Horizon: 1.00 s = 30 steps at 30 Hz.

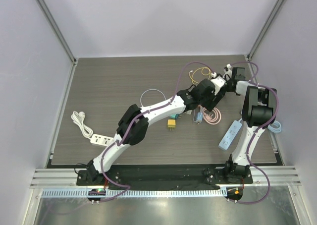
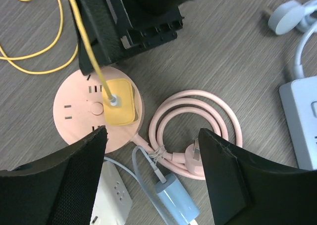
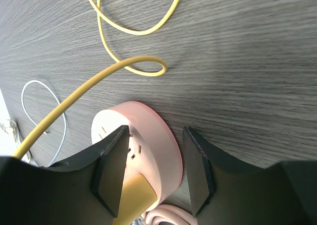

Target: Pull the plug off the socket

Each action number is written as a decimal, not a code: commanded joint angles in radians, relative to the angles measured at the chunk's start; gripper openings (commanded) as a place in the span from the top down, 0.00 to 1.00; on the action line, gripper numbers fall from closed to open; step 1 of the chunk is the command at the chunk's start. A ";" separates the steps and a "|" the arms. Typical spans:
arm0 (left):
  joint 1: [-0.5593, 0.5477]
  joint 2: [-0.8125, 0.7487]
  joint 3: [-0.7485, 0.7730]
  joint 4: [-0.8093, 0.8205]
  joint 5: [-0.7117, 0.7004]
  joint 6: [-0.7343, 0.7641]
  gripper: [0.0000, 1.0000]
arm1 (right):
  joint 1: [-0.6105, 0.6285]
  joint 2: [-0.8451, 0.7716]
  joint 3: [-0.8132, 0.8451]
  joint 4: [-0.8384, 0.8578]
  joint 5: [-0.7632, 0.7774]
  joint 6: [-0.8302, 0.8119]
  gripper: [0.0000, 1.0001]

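Note:
The round pink socket lies flat on the wood with a yellow plug seated in it. A yellow cable rises from the plug. My left gripper hovers open above the socket's coiled pink cord, so the plug sits up and to the left of its gap. My right gripper stands open astride the socket rim. One of its fingers is over the top face beside the plug, and the other is just outside the rim. In the top view both grippers meet at the back right, left gripper, right gripper.
A blue charger and a small white power strip lie under the left gripper. A light blue strip is at the right. Elsewhere are a white power strip, a white cable loop and a yellow adapter.

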 commanded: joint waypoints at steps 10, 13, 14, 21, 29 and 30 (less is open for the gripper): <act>0.006 0.089 0.105 -0.010 -0.114 0.083 0.25 | 0.002 0.062 -0.037 -0.046 0.074 -0.021 0.46; 0.006 0.117 0.134 -0.005 -0.118 0.088 0.27 | 0.002 0.062 -0.037 -0.046 0.074 -0.021 0.46; 0.006 0.126 0.144 -0.003 -0.117 0.085 0.30 | 0.002 0.062 -0.037 -0.046 0.075 -0.023 0.46; 0.009 0.169 0.196 0.017 -0.097 0.060 0.46 | 0.000 0.061 -0.038 -0.044 0.072 -0.021 0.46; 0.031 0.218 0.245 0.034 -0.071 0.016 0.75 | -0.012 0.062 -0.057 -0.011 0.028 0.018 0.46; 0.040 0.221 0.248 0.032 -0.064 0.003 0.84 | -0.018 0.061 -0.061 -0.002 0.021 0.024 0.46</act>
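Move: The yellow plug, standing in the round pink socket, is about 4 cm ahead of the open left fingers, 1 cm to their right and some 6 cm below. The socket's middle lies roughly 3 cm left of the plug. From the left hand, the white cube is about 8 cm left and level, the blue plug 6 cm back and 2 cm left, the pink coil 5 cm back and 4 cm right. From the right hand, the yellow plug is about 5 cm back and 4 cm left, slightly higher. The left fingers come to pinch the yellow plug from both sides, narrowing by about half. The left hand gets there by sinking some 5 cm and reaching about 4 cm forward, with hardly any turn of the wrist; the closing starts about halfway through. The right hand stays in place, its part-open fingers still holding the far right edge of the pink socket. ##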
